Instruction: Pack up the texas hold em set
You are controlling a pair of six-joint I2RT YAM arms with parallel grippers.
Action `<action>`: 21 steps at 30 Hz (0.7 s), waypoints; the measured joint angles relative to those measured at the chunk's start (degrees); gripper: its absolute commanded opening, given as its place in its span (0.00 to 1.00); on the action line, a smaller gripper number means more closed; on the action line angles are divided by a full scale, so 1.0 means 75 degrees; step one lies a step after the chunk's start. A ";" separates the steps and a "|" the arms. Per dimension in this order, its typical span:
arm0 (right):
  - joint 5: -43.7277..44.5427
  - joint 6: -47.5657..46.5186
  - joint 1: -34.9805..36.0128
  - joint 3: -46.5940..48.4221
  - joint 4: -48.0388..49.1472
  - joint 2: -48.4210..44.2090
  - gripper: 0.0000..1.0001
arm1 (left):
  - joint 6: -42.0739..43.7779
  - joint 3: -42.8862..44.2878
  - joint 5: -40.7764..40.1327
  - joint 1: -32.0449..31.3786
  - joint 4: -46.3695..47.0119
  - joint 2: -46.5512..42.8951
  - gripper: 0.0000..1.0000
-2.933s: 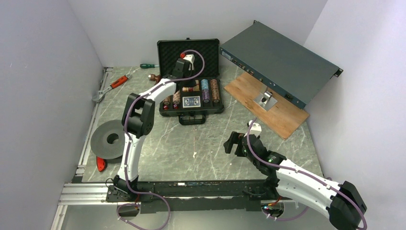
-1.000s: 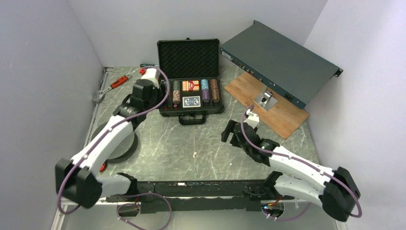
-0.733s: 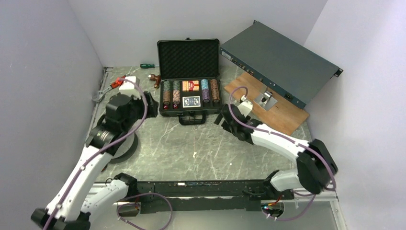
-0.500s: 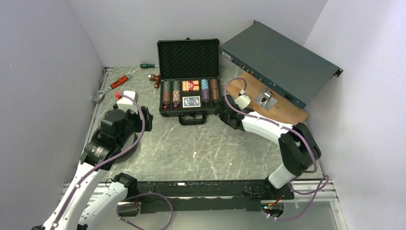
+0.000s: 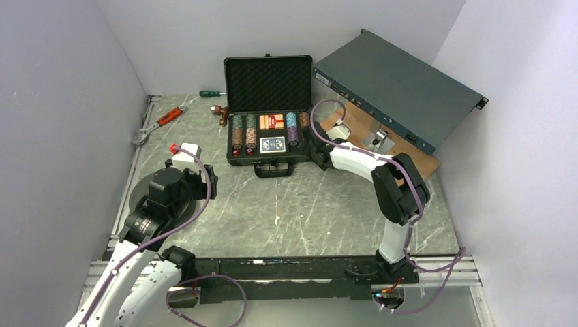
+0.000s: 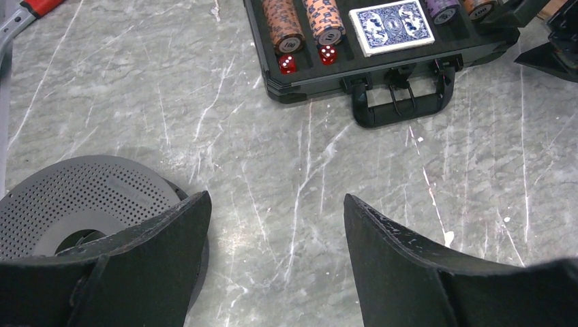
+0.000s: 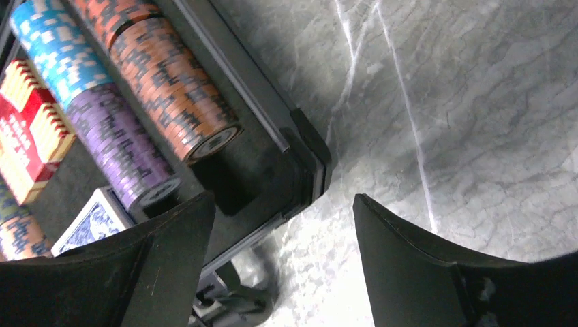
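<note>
The black case [image 5: 272, 158] of the texas hold em set lies open at the table's back, its egg-crate foam lid [image 5: 268, 83] upright. Striped chip stacks [image 7: 174, 92], a blue deck [image 6: 391, 25], a red deck [image 5: 272, 122] and red dice [image 6: 287, 65] sit in its slots. My right gripper [image 7: 283, 201] stands open at the case's right front corner [image 7: 310, 153], one finger over the tray, the other over the table; it holds nothing. My left gripper [image 6: 276, 204] is open and empty above bare table, well short of the case handle [image 6: 399, 109].
A grey perforated disc [image 6: 82, 201] lies beside my left gripper's left finger. A long grey-green rack box [image 5: 395, 88] leans over a wooden board [image 5: 402, 163] at the back right. A red-handled wrench [image 5: 160, 121] and a green screwdriver [image 5: 213, 93] lie at the back left.
My left arm has drawn back from the case toward the near left, over the disc. My right arm has moved across from mid-table to the case's right front corner.
</note>
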 measured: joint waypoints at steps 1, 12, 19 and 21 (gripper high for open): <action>0.0038 0.0052 -0.0026 0.0061 -0.0012 0.0125 0.76 | 0.0003 0.0000 0.0006 0.0000 0.0000 -0.0003 0.77; 0.0248 0.0294 -0.0070 0.0219 -0.0006 0.0586 0.50 | 0.0050 0.0000 0.0117 0.0000 0.0009 -0.0003 0.76; 0.0213 0.0099 -0.0070 0.0204 0.0146 0.0618 0.51 | 0.0082 0.0000 0.0119 0.0000 0.0012 -0.0003 0.76; 0.0213 0.0000 -0.0070 0.0207 0.0187 0.0644 0.54 | 0.0082 0.0000 0.0122 0.0000 0.0015 0.0000 0.76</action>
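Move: The poker case's near right corner lies about 1 cm ahead of the right hand and some 3 cm below it. Inside the case, the orange chips are about 9 cm ahead and 4 cm left, the purple-and-blue chips 9 cm ahead and 9 cm left, and the blue card deck 4 cm ahead and 15 cm left. From the left hand that corner is some 15 cm ahead, 36 cm right and 18 cm below. The right hand sinks about 2 cm, edging forward, and closes partway to pinch the case's near right corner. ##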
